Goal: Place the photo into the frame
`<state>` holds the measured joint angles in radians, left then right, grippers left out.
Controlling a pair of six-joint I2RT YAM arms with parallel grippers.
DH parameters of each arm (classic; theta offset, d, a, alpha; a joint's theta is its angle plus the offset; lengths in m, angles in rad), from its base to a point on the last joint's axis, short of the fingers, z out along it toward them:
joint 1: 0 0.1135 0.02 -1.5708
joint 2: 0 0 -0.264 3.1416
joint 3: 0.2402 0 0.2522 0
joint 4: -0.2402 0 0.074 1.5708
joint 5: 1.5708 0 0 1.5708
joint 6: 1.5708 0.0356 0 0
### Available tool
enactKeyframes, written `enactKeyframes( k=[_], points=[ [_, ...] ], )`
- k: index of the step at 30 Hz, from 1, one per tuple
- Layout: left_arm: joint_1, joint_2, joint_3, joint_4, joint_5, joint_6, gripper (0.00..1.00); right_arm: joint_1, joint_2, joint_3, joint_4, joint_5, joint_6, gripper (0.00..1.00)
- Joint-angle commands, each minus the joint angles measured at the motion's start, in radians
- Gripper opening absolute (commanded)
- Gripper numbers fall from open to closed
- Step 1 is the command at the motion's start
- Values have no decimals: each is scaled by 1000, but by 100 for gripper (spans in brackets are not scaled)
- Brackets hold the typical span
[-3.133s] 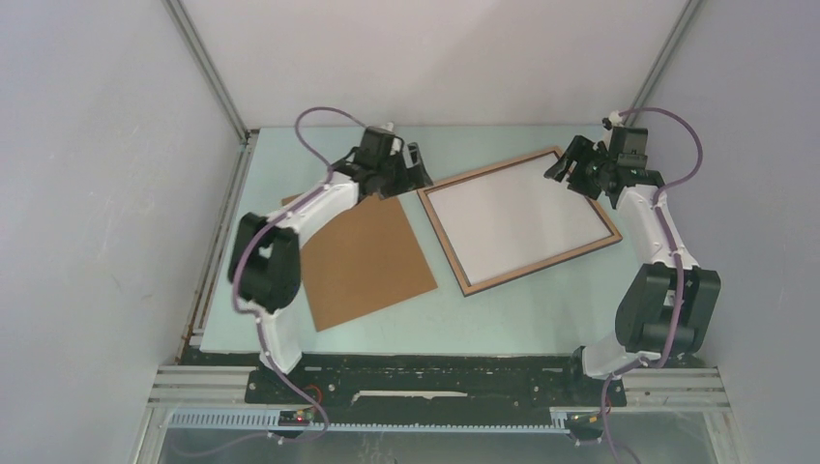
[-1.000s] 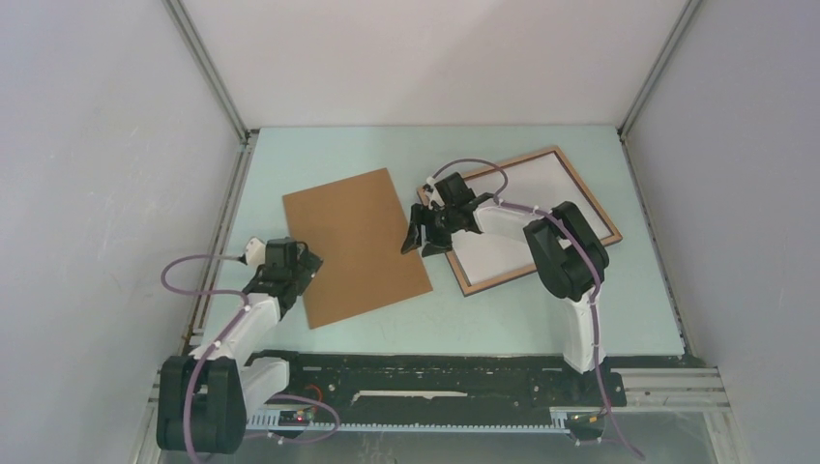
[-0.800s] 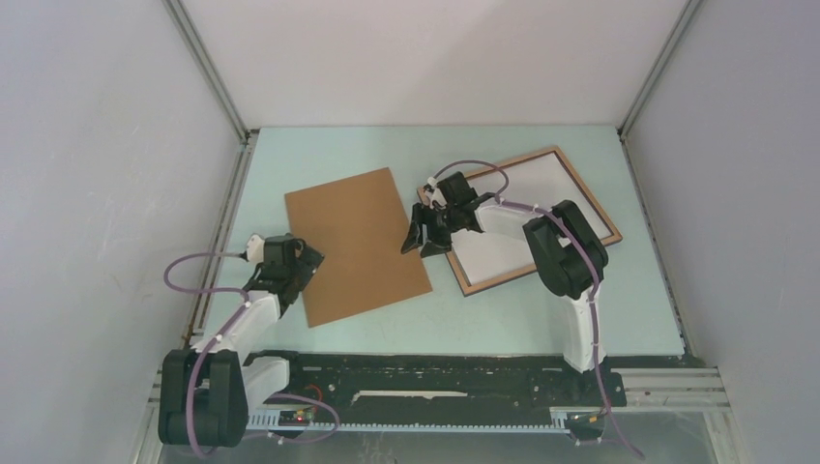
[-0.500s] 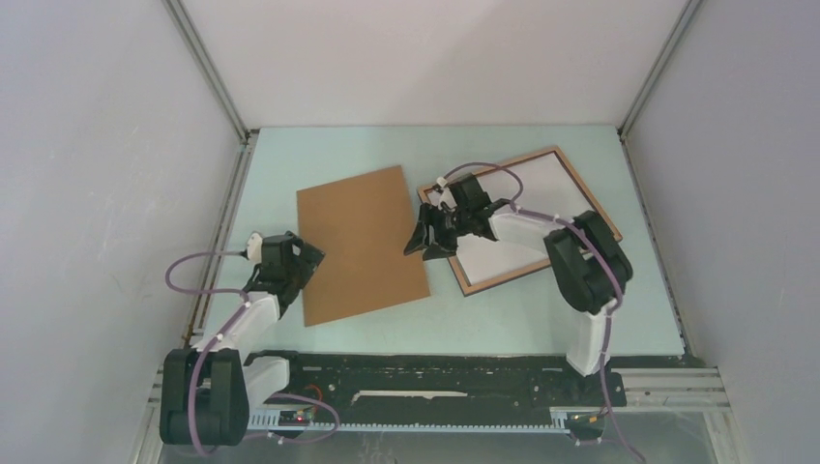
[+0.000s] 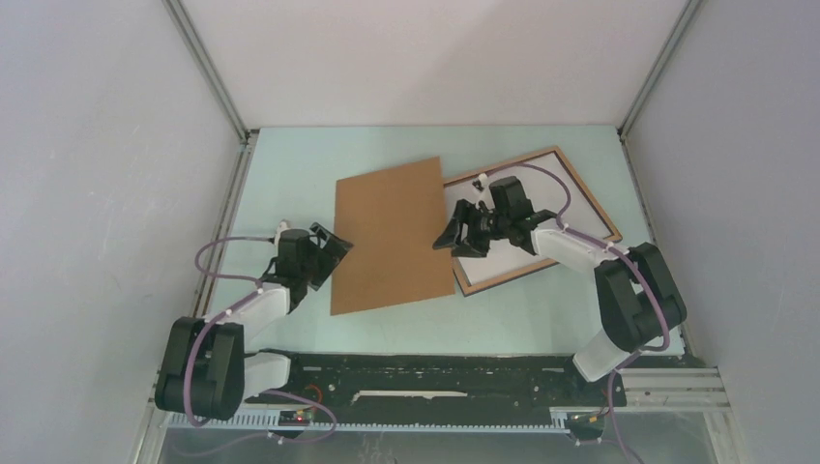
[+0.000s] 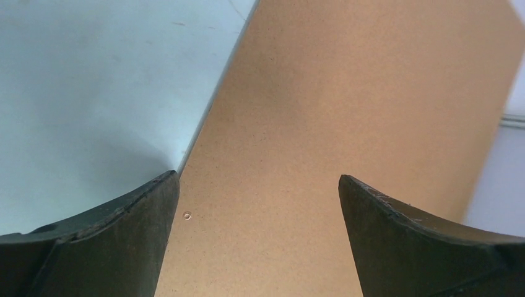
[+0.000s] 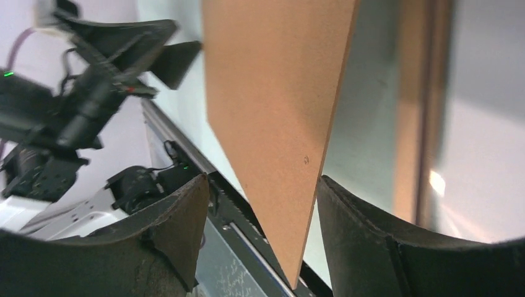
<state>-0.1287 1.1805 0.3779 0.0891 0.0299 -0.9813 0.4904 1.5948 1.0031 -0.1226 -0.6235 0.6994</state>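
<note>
A plain brown board [image 5: 392,237] lies tilted mid-table, its right edge raised over the light wooden frame [image 5: 589,191]. A white surface [image 5: 571,198] fills the frame's inside. The photo shows in no view. My left gripper [image 5: 336,247] sits at the board's left edge, wide open, with the board [image 6: 347,111] under and between its fingers [image 6: 259,179]. My right gripper [image 5: 453,239] is at the board's right edge, open. A corner of the board [image 7: 272,93] pokes between its fingers [image 7: 260,179], close to the right one. The frame's rail [image 7: 421,111] runs just beyond.
The pale green table [image 5: 290,164] is boxed in by grey walls on three sides. A black and metal rail [image 5: 435,372] with the arm bases runs along the near edge. My left arm [image 7: 80,105] shows in the right wrist view, across the board.
The brown board has slid right and turned more upright, ending partly over the frame. Both grippers moved right with it, the left one closing in on the board's left edge.
</note>
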Motion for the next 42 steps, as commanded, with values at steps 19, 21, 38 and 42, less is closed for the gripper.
enactKeyframes(
  k=[19, 21, 38, 42],
  points=[
    [-113, 171, -27, 33, 237, -96, 100, -203, 159, -70, 57, -153, -119, 72],
    [-112, 182, -29, 40, 240, -92, 100, -222, 185, -66, 82, -177, -111, 71],
    [-111, 106, -41, 76, 305, 8, 100, -229, 108, -31, 47, -177, -66, 21],
    [-111, 8, -76, 112, 366, 12, 100, -225, 35, -31, -26, -139, -94, 3]
  ],
)
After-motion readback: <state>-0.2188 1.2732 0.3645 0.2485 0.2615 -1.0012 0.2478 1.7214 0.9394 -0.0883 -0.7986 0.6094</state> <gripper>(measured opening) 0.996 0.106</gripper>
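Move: At the right fingers' open gap lies the brown backing board's right edge, its middle some 4 cm farther forward and level in height; the board's centre is about 14 cm left, 3 forward and 5 below. The frame, photo in it, centres roughly 18 cm right of this hand, 7 forward and 10 below. From the left hand the board's centre lies about 14 cm right and 7 forward, its left edge's middle 4 forward and 2 below. Sinking about 9 cm while drawing some 7 cm right and a little forward over the frame, the right hand takes the board's raised edge with it, then shuts its fingers to pinch that edge and rises about 5 cm. The wide-open left hand keeps a fingertip against the board's left edge, pushing it some 6 cm right towards the frame, wrist turning about 15 degrees clockwise. ##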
